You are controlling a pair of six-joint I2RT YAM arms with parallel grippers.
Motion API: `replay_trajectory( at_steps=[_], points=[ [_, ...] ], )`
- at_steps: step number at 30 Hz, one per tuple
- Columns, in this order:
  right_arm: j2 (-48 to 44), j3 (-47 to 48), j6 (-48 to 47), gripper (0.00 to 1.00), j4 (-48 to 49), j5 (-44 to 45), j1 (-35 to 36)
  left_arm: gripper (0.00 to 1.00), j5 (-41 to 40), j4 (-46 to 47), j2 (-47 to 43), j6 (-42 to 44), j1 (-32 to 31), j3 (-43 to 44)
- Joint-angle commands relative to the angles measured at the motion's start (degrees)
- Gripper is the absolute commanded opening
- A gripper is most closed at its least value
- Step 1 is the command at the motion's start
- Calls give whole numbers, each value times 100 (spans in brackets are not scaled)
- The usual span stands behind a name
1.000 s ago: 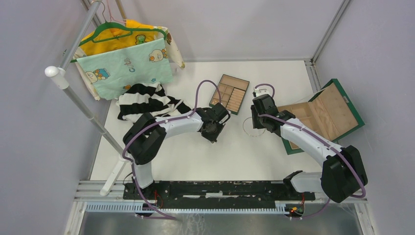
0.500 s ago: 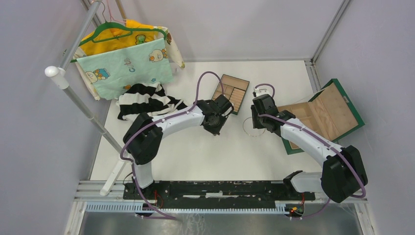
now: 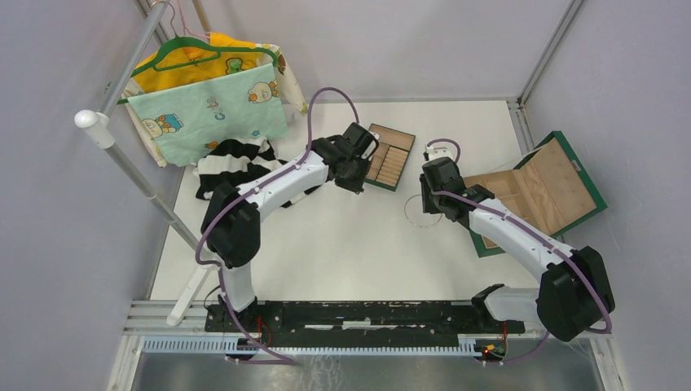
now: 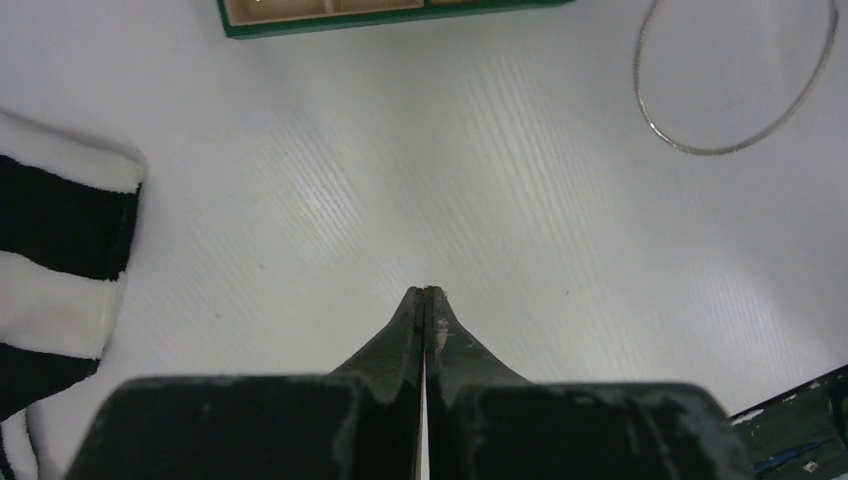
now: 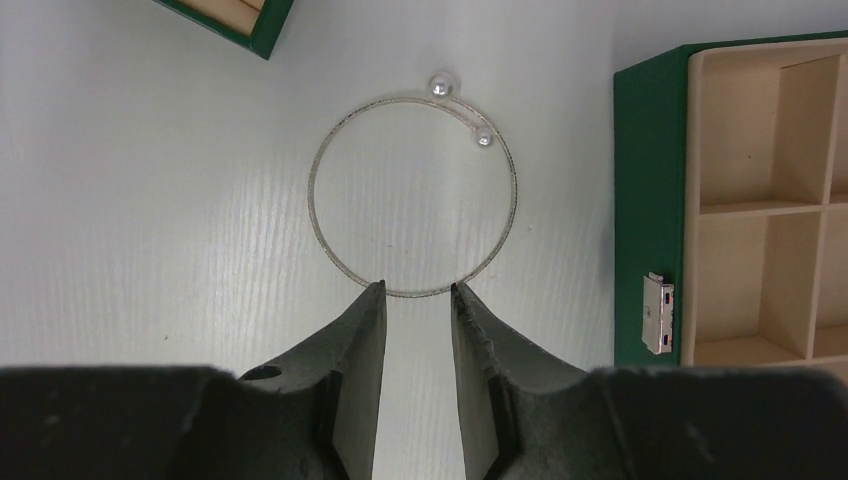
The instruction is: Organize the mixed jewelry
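The thin silvery wire hoop (image 5: 313,195), with two pearl beads at its ends, lies flat on the white table (image 3: 326,244); it also shows as the hoop (image 3: 407,212) and the hoop (image 4: 712,153). My right gripper (image 5: 417,288) (image 3: 429,208) is open, and its tips straddle the hoop's near arc. My left gripper (image 4: 427,291) (image 3: 356,179) is shut, with a tiny gold-tan speck pinched at its very tip. It hovers just short of the small tan compartment tray's green rim (image 3: 405,163) (image 4: 400,20).
A large open green box (image 3: 570,175) (image 5: 650,180) with tan compartments lies to the right of the hoop. A black-and-white striped cloth (image 3: 244,167) (image 4: 50,250) lies left of the left gripper. Hung clothes (image 3: 212,98) on a rack fill the back left.
My left arm has swung from mid-table up and back toward the small tray, its jaws staying shut. The right arm and the hoop have not moved.
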Motion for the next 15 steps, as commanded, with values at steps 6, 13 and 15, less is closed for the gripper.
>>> replay_trajectory(
  at_steps=[6,13,15],
  points=[
    [-169,32,92,36,132,225,20,2,157,61,605,-358,505,958],
    [-167,192,75,36,85,231,16,2,312,-13,1087,-497,590,1507],
    [-187,187,79,36,69,244,17,2,313,29,1225,-528,595,1678]
  ],
)
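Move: The left hand, some 10 cm above the table with a tiny gold piece still in its shut tips, has the jewelry tray's near middle compartment about 12 cm ahead, 3 cm to its right and 10 cm below. The tray's ring rolls lie 14 cm ahead and 9 cm right. The wire bracelet is level with it, 16 cm right; the striped cloth's end is 6 cm ahead, 13 cm left. From the right hand the compartment lies about 17 cm ahead, 15 cm left and 9 cm below. Forward, and nearly level, the left hand carries the pinched gold piece some 6 cm towards the near edge of the tray, fast at first and slowing. It bows about 1 cm to the left and comes back, sinks just under 1 cm, and turns about 5 degrees counter-clockwise; the fingers stay shut and touch neither tray nor table. ##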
